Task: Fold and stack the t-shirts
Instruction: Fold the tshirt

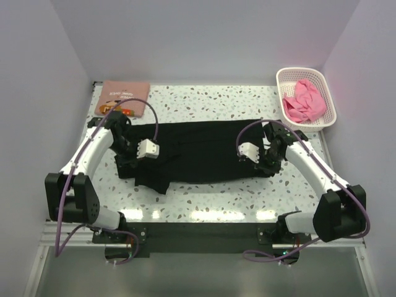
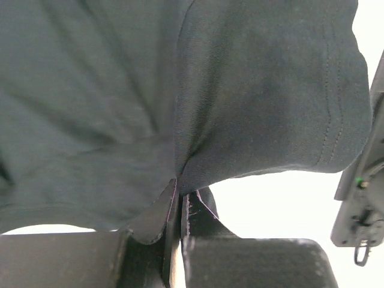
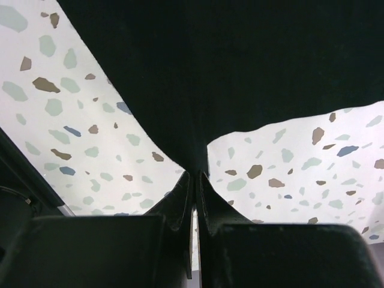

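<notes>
The black t-shirt point(image 1: 204, 151) lies spread wide across the middle of the table. My left gripper point(image 1: 128, 162) sits at the shirt's left end. In the left wrist view the left gripper point(image 2: 180, 183) is shut on a pinch of that black t-shirt point(image 2: 252, 90), which puckers up from the jaws. At the right end, my right gripper point(image 1: 267, 162) is also closed on the shirt. The right wrist view shows the right gripper point(image 3: 196, 175) shut on the edge of the black t-shirt point(image 3: 228, 66). A folded salmon-pink t-shirt point(image 1: 124, 96) lies at the back left. The bright pink t-shirt point(image 1: 303, 102) is bunched in the basket.
The white lattice basket point(image 1: 281, 77) stands at the back right corner. Speckled tabletop point(image 1: 204, 102) shows behind and in front of the black shirt. Walls close the table in at the left, back and right.
</notes>
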`<state>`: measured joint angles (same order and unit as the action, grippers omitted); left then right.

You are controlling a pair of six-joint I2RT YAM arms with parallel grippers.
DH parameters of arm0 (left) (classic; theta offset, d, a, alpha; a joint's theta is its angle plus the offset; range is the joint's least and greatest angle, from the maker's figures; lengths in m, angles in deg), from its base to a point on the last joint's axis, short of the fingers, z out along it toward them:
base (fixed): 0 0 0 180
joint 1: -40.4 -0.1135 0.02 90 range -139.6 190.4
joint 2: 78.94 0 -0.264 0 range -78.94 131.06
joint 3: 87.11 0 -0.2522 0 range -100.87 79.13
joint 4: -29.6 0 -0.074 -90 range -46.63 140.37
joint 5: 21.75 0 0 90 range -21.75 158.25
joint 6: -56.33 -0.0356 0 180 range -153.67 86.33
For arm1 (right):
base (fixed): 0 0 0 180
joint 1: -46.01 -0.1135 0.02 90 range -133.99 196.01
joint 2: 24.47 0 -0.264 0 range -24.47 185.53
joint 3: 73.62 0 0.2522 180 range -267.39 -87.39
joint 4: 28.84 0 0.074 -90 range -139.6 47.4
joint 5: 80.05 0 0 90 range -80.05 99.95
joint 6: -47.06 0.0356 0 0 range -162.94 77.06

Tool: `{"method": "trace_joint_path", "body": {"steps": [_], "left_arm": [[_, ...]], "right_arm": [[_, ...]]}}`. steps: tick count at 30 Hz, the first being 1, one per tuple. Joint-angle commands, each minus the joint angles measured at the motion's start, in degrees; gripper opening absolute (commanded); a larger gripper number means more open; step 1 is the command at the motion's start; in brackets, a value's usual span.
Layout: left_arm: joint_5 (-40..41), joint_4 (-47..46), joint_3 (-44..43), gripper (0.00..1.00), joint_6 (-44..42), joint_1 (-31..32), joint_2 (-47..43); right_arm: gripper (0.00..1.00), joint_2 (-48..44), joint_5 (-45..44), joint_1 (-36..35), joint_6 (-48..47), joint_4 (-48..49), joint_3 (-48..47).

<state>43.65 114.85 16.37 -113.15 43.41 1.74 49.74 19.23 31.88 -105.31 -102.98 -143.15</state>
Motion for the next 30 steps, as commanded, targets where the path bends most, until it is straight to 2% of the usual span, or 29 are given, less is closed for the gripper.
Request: {"method": "trace_joint_path", "body": {"steps": [1, 7, 14, 20, 30], "left_arm": [[-1.68, 1.11, -6.75, 0.00, 0.38, -0.55, 4.82], [0.16, 1.99, -17.56, 0.00, 0.73, -0.54, 15.37], [1.66, 3.66, -27.66, 0.05, -0.15, -0.63, 24.94], [2.80, 3.58, -31.01, 0.04, -1.29, -1.51, 29.43], [3.24, 1.64, -32.86, 0.04, 0.38, -2.39, 33.75]], "right_arm": [[0.00, 2.77, 2.32, 0.95, -2.23, 0.00, -4.52], [0.00, 8.83, 2.94, 2.35, -3.81, -0.26, -9.35], [0.00, 15.07, 3.38, 3.41, -5.22, -0.18, -15.67], [0.00, 21.05, 3.64, 4.37, -6.27, -0.79, -21.82], [0.00, 28.35, 2.59, 4.81, -9.09, -1.41, -26.84]]}}
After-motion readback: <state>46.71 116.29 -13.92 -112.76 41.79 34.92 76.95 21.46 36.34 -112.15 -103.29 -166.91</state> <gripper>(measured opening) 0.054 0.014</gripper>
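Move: Both hands hold the t-shirt's lifted near part. For the left hand, the shirt's far left corner lies about 21 cm ahead, 5 cm left and 10 below; a pink package is roughly 33 cm ahead, 6 left, on the table. From the right hand, the far right corner is some 23 cm ahead, 1 left and 9 below, the white basket about 34 cm ahead, 18 right. Still pinching the lifted cloth in shut fingers, both hands carry it forward together over the shirt towards its far edge, the left about 13 cm and the right some 11. They travel nearly level, slowing late as both begin to sink, the left more; the wrists barely turn. ##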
